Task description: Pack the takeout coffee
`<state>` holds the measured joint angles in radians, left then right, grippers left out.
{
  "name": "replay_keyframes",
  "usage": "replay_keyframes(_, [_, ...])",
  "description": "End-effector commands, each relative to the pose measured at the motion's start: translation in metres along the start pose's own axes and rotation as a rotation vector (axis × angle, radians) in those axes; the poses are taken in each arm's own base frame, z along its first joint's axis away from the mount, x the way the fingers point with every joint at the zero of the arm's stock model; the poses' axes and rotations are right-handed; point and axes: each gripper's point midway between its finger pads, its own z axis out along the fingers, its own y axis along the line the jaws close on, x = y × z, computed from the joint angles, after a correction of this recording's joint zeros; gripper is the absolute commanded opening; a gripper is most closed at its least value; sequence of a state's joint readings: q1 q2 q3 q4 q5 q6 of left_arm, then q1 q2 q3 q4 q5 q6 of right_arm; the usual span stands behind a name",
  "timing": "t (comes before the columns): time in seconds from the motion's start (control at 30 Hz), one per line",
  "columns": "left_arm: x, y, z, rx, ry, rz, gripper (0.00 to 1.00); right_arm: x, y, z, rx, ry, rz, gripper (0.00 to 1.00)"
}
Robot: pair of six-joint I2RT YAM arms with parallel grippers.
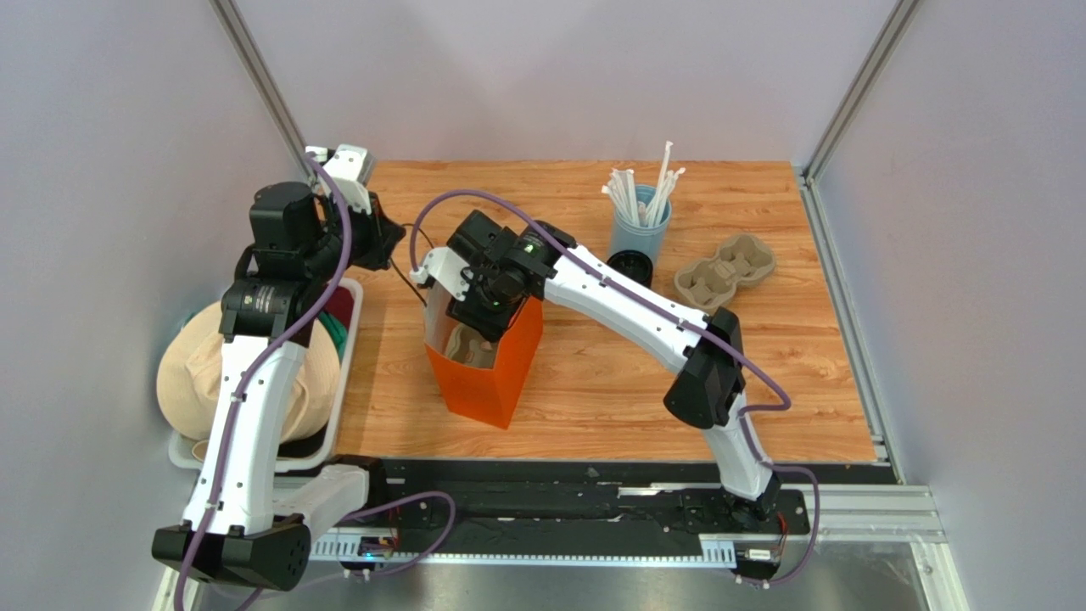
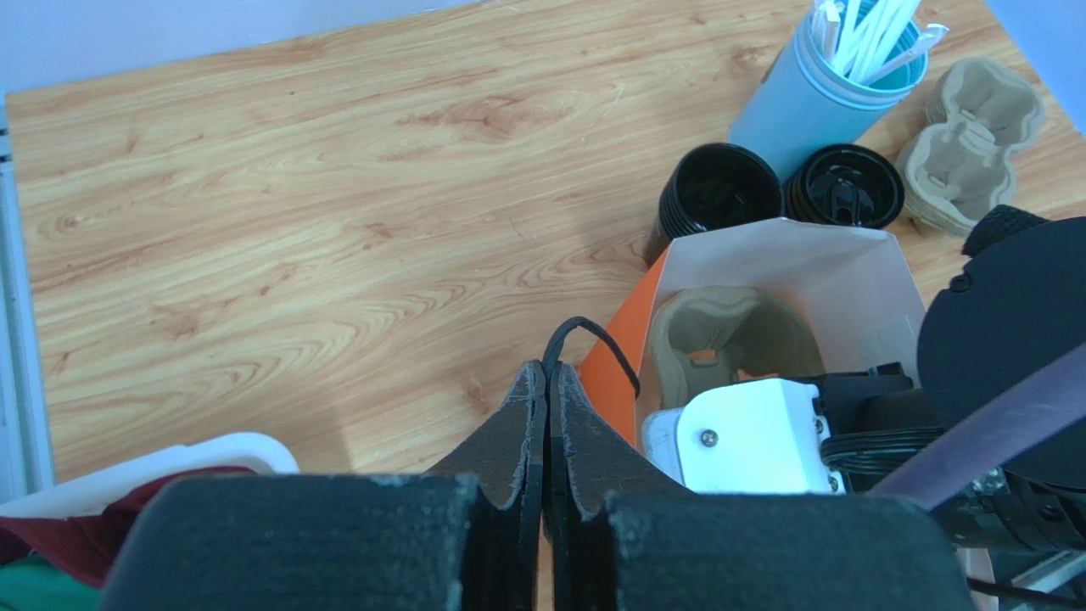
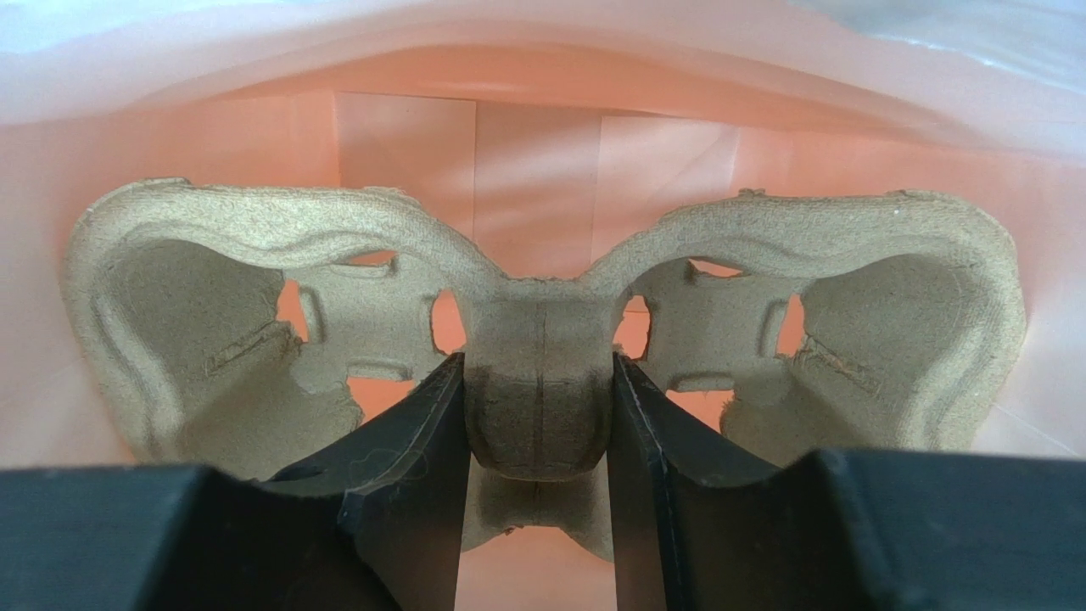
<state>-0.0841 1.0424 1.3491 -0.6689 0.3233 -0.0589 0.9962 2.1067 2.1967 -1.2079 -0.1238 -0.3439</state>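
A stack of black lids stands on the table beside the blue straw cup, next to a stack of dark round cups (image 2: 714, 191); a dark cup (image 1: 629, 267) also shows from above. The orange paper bag (image 1: 491, 369) stands upright at mid-table. My left gripper (image 2: 547, 382) is shut on the bag's thin black handle cord (image 2: 599, 344) at its rim. Inside the bag, my right gripper (image 3: 538, 382) is shut on the centre ridge of a moulded cardboard cup tray (image 3: 535, 318). From the left wrist, that tray (image 2: 727, 331) shows down in the bag.
A pale blue cup of white straws (image 1: 640, 229) and a second cardboard cup tray (image 1: 727, 270) sit at the back right. A white bin (image 1: 344, 382) holding a beige cloth bundle hangs off the table's left edge. The right arm (image 1: 637, 312) stretches across the table.
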Motion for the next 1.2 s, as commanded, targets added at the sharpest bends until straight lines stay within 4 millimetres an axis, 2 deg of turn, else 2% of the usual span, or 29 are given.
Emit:
replay_keyframes(0.0, [-0.012, -0.001, -0.007, -0.003, -0.046, 0.001, 0.0, -0.002, -0.001, -0.003, -0.012, -0.007, 0.016, 0.23])
replay_keyframes(0.1, [-0.011, 0.0, -0.007, -0.006, -0.045, 0.002, 0.0, -0.004, 0.0, -0.005, -0.011, -0.013, 0.014, 0.24])
replay_keyframes(0.2, [-0.011, 0.0, -0.006, -0.006, -0.043, 0.001, 0.0, -0.005, -0.002, -0.007, -0.006, -0.02, 0.012, 0.29])
replay_keyframes(0.3, [-0.01, 0.0, -0.005, -0.004, -0.041, -0.003, 0.0, -0.007, -0.002, -0.009, 0.002, -0.028, 0.007, 0.38])
replay_keyframes(0.43, [-0.008, 0.001, -0.004, -0.006, -0.036, -0.006, 0.0, -0.008, -0.003, -0.011, 0.004, -0.033, 0.004, 0.55])
replay_keyframes(0.7, [-0.009, 0.002, -0.002, -0.006, -0.035, -0.005, 0.0, -0.009, -0.003, -0.014, 0.002, -0.04, 0.001, 0.69])
replay_keyframes(0.8, [-0.008, 0.001, -0.002, -0.001, -0.032, -0.008, 0.0, -0.01, -0.002, -0.016, 0.004, -0.044, -0.002, 0.78])
replay_keyframes(0.97, [-0.008, 0.002, 0.0, -0.003, -0.03, -0.008, 0.0, -0.016, -0.006, -0.029, 0.031, -0.07, -0.012, 0.88])
replay_keyframes(1.17, [-0.007, 0.001, 0.0, 0.0, -0.03, -0.007, 0.0, -0.036, -0.017, -0.064, 0.106, -0.168, -0.032, 0.94])
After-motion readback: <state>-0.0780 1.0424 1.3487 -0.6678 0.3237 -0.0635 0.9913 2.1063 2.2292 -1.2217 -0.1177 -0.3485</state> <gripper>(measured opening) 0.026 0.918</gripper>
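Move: The orange bag's floor, where the held cup carrier is to go, lies straight below the right gripper, some 15 cm down. From that gripper the black cups stand about 15 cm ahead and 12 cm to the right, 11 cm lower; the black lids are roughly 14 cm ahead and 24 cm right, 13 cm lower. From the left gripper, the bag's floor is about 6 cm back, 10 cm right and 32 cm below. Keep the right gripper where it is inside the bag's mouth, pointing down and leaning to the left, and open its fingers wide to let go of the carrier's middle bridge. Then start it up, about 1 cm, away from the bag's floor. Hold the left gripper still and shut on the bag's handle. ##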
